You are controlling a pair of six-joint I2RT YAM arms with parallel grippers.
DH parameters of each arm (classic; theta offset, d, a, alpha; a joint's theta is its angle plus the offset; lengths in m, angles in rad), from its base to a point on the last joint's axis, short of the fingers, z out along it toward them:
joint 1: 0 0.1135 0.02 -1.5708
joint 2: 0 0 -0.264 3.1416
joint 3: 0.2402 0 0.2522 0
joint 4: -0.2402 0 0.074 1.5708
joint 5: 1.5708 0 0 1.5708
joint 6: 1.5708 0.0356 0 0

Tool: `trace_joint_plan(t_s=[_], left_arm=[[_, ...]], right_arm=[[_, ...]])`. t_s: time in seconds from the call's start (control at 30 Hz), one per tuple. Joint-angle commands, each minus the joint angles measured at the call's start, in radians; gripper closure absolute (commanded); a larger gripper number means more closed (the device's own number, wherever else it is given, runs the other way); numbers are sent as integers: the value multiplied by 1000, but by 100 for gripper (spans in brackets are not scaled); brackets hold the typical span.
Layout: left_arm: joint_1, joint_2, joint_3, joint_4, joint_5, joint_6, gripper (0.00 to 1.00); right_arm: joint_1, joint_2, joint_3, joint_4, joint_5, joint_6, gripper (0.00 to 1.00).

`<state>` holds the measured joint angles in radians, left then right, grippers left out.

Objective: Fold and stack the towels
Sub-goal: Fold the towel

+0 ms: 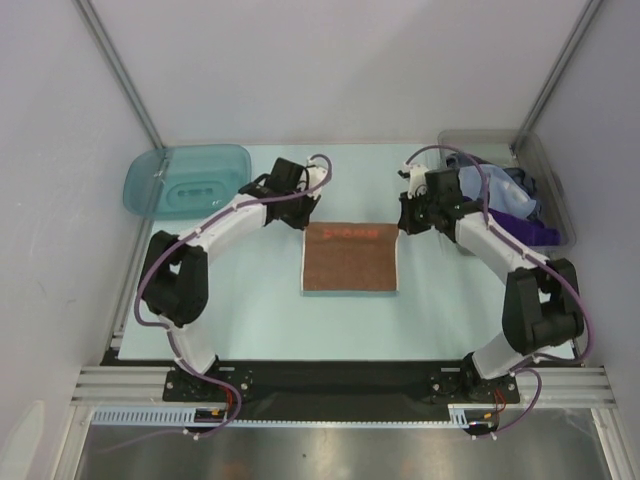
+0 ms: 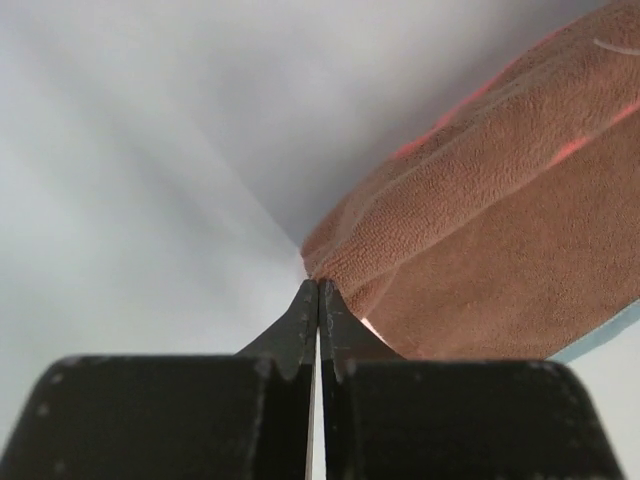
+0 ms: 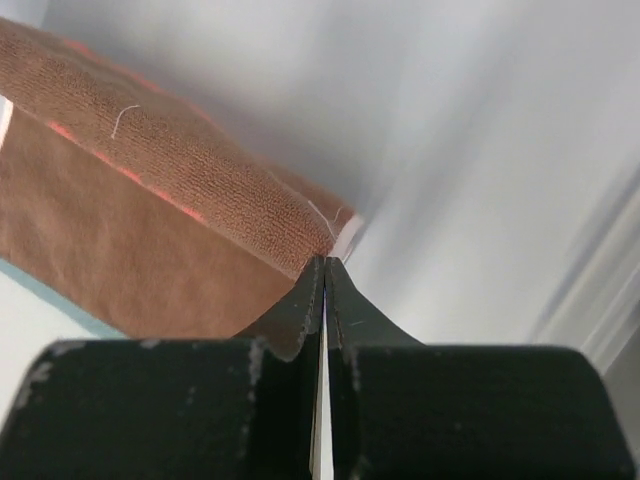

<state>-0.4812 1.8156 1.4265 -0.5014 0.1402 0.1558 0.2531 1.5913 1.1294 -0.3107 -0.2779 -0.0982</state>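
Observation:
An orange-brown towel [image 1: 350,258] with red print lies in the middle of the table, its pale blue underside showing along the edges. My left gripper [image 1: 304,224] is shut on its far left corner; in the left wrist view the closed tips [image 2: 318,287] pinch the corner of the cloth [image 2: 480,230]. At the far right corner my right gripper [image 1: 402,227] is also shut, and the right wrist view shows its tips [image 3: 325,264] pinching the towel [image 3: 170,190]. That far edge looks raised off the table. More towels [image 1: 512,195], pale blue and purple, lie bunched in the clear bin.
A teal plastic tray [image 1: 188,180] sits at the far left of the table. The clear grey bin [image 1: 556,200] stands at the far right, close behind the right arm. White walls enclose the table on three sides.

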Motion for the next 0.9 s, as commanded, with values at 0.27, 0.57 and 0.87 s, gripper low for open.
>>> trace_joint_plan(t_s=[0.27,0.57,0.87], left_arm=[[-120,-214,-264,64,-122,-107,100],[-163,-315,-377,72,-136,-182,100],[-184,-351,-437,31,-151,-239,100]], right_arm=[[86,-246,-213,-47,253,182,100],[167,-315,-312,-79,301,319,100],[187,-399,-416,-88,289,420,100]])
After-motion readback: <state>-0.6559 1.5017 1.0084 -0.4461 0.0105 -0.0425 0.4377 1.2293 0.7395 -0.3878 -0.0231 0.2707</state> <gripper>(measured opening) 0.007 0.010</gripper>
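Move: Both closed grippers hold the towel's far corners about 9 cm above the table. For the left hand, the near-left corner of the towel lies roughly 15 cm back, straight in line and 9 cm below, and the teal tray some 20 cm ahead and 28 cm left. For the right hand, the near-right corner is likewise about 15 cm back, straight in line and 9 cm below, with the grey bin around 16 cm ahead and 25 cm right. With the fingers staying shut on the two far corners, both hands draw the lifted edge back over the lower layer towards the towel's near edge, about 12 cm, fast at first and then slowing. The left sinks a little early on and then runs nearly level, while the right comes down some 4 cm, mostly in the later half, turning about 15 degrees clockwise and tipping its fingers further down. ##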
